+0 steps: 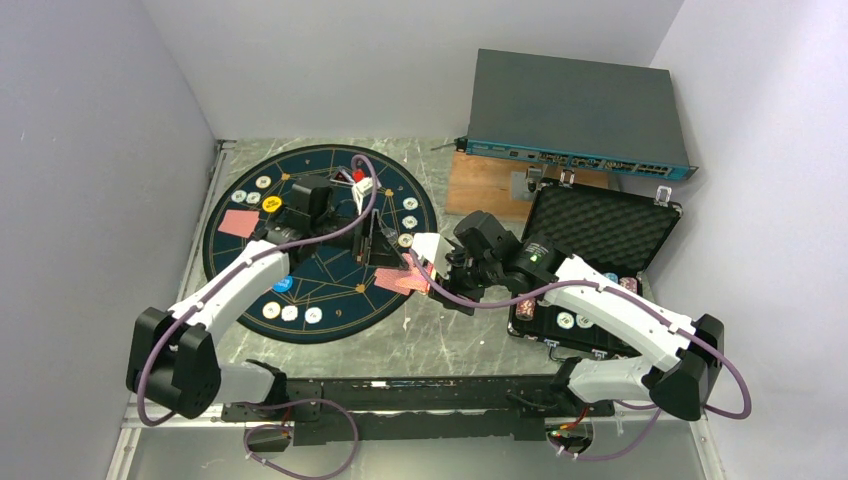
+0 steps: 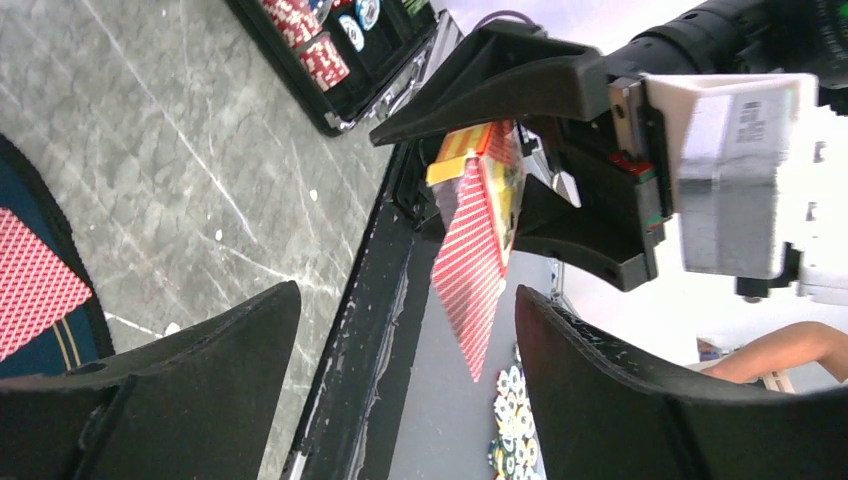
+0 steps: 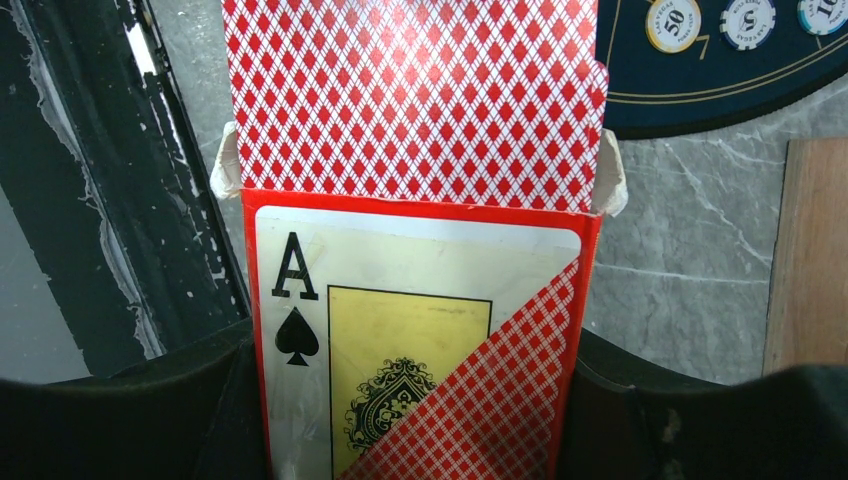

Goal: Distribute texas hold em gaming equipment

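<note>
My right gripper [image 1: 432, 262] [image 3: 410, 385] is shut on a red card box [image 3: 400, 340] with an ace of spades on its face. Red-backed playing cards [image 3: 410, 95] stick out of the box's open top. One card [image 2: 470, 270] hangs from the box, its tip reaching just between the fingers of my left gripper [image 2: 407, 295] [image 1: 378, 240], which is open and not touching it. Two more red cards [image 1: 238, 222] [image 1: 400, 283] lie on the navy mat [image 1: 330, 300]. Whitish chips [image 1: 290, 313] [image 3: 748, 20], a yellow disc [image 1: 272, 204] and a blue disc [image 1: 283, 285] sit around the mat.
The open black foam-lined case [image 1: 600, 225] at the right holds more chips [image 1: 580, 320]. A grey-blue flat box [image 1: 580, 110] and a wooden board [image 1: 485, 185] stand at the back. A black rail [image 1: 400, 390] runs along the near edge.
</note>
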You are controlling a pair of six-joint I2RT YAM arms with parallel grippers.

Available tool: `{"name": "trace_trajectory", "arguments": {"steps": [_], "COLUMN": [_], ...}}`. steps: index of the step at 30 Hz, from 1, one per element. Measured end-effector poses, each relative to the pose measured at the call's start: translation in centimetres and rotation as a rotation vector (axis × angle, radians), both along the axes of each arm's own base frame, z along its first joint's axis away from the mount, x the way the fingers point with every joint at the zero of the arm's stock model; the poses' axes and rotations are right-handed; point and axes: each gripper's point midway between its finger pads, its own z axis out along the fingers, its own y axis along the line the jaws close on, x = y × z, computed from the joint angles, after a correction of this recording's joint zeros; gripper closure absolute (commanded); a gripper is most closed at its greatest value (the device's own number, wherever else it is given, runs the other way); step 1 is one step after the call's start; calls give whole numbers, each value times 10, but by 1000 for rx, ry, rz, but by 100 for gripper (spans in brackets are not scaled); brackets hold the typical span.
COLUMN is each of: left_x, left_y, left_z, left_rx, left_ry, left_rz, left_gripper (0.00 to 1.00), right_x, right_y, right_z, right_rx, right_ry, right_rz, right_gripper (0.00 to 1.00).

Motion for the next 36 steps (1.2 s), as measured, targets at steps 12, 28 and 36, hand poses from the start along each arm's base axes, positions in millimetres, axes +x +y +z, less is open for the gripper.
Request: {"name": "trace_trajectory", "arguments": {"steps": [12, 28, 36], "left_x": [0, 45, 150], "left_y": [-19, 81, 188], "left_z": [-6, -11, 3], "left_rx": [33, 109, 517], "left_ry": [5, -16, -769], "left_rz": [-41, 227, 348], "left_gripper": [63, 100, 100], "right_x": [-1, -2, -2], "right_y": [0, -5, -5], "right_z": [0, 1, 1], "right_rx": [0, -3, -1], "right_ry": [2, -8, -9], "right_rz": [1, -6, -6], "right_gripper": [100, 100, 100]}}
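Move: The card sticking out of the card box is about 4 cm to the left hand's right, 1 cm back and roughly level. Its box is some 9 cm to the right, 2 cm back and 3 cm higher. On the mat about 20 cm below, the near-right cards lie roughly 5 cm ahead and 3 cm left, the far-left card some 22 cm ahead and 40 cm left. From the right hand, the protruding card is about 1 cm ahead, 4 cm left and 5 cm down. The protruding card is taken by the left hand, which eases about 2 cm right and slightly down, shuts its open fingers on the card, then draws it left and forward out of the box, quickening over the mat to end nearly 20 cm left and 15 cm forward. Late on, the wrist swings the fingers from rightward to forward-right and further down. The right hand keeps holding the box still. ##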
